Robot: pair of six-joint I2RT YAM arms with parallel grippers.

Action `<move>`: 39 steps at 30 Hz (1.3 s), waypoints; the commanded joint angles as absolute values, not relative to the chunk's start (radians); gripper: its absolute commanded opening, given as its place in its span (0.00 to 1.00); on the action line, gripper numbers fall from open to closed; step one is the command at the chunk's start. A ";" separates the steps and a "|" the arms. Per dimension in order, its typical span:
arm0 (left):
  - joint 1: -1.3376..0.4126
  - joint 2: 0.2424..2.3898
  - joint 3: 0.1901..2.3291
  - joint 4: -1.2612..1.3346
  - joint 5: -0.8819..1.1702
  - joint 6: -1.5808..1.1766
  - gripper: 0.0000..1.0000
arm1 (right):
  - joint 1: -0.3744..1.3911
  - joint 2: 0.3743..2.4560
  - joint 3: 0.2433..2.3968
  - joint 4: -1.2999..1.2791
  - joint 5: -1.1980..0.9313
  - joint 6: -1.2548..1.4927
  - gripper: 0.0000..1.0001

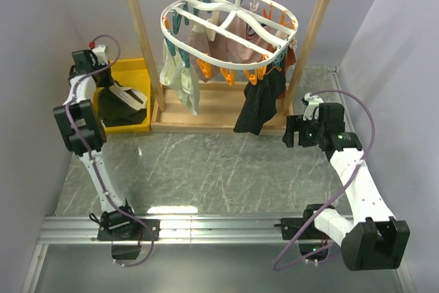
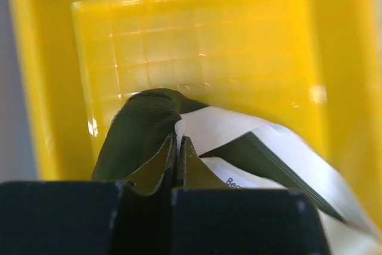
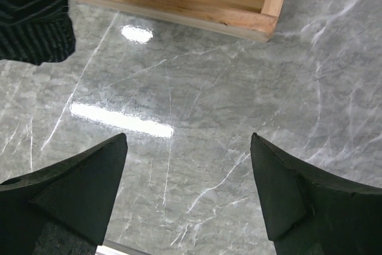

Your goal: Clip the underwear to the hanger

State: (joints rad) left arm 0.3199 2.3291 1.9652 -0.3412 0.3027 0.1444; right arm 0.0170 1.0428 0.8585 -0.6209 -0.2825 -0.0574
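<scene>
The underwear [image 2: 138,131], dark olive with a pale waistband, lies bunched in a yellow bin [image 2: 42,76]. My left gripper [image 2: 176,143] is shut on a fold of it, jaws pressed together with fabric between the tips. From above, the left gripper [image 1: 110,86] reaches down into the bin [image 1: 135,66] onto the underwear [image 1: 118,109]. The hanger [image 1: 230,27], a white oval ring with orange and teal clips, hangs by its hook from a wooden rail. My right gripper [image 3: 188,141] hovers open over the marble table, holding nothing; in the top view the right gripper [image 1: 291,132] sits beside the frame's right foot.
A wooden rail frame [image 1: 140,32] stands at the back on a wooden base [image 3: 197,10]. Hanging from the clips are a black ribbed garment [image 1: 257,104], a pinkish-beige garment [image 1: 241,42] and a pale garment [image 1: 177,77]. The black garment's hem [image 3: 36,16] hangs near my right gripper.
</scene>
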 commanded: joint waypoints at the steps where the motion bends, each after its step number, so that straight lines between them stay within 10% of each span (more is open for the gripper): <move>1: 0.334 2.016 1.875 -0.333 0.393 0.137 0.00 | 0.011 0.979 0.904 -0.617 -0.299 -0.080 0.90; 31: 0.344 0.674 1.122 -0.824 0.936 0.152 0.00 | 0.011 0.730 0.873 -0.787 -0.535 -0.255 0.68; 39: 0.233 0.699 0.944 -0.623 0.809 -0.053 0.00 | 0.011 0.788 0.887 -0.781 -0.555 -0.253 0.67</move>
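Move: The underwear lies bunched in the yellow tray, its waistband edge already pinched in the left fingers; the tray's middle is level with that hand and roughly 4 cm right. It goes to the open marble some 35 cm back, 35 cm right and 7 cm down, past the wooden rack's near left corner, about 15 cm back and 24 cm right. The white hanger hangs around 60 cm right, 5 cm back, 30 cm up. From the right hand that marble is about 65 cm left, 4 cm back. The underwear, still pinched at its waistband, is lifted fast out of the tray by the left hand, rising some 30 cm while drawing back and right, then sinking about 12 cm, ending nearly 40 cm back. The wrist tips up, then partly down, turning clockwise. The right hand eases back and up about 5 cm, turns counter-clockwise and partly closes, empty. ##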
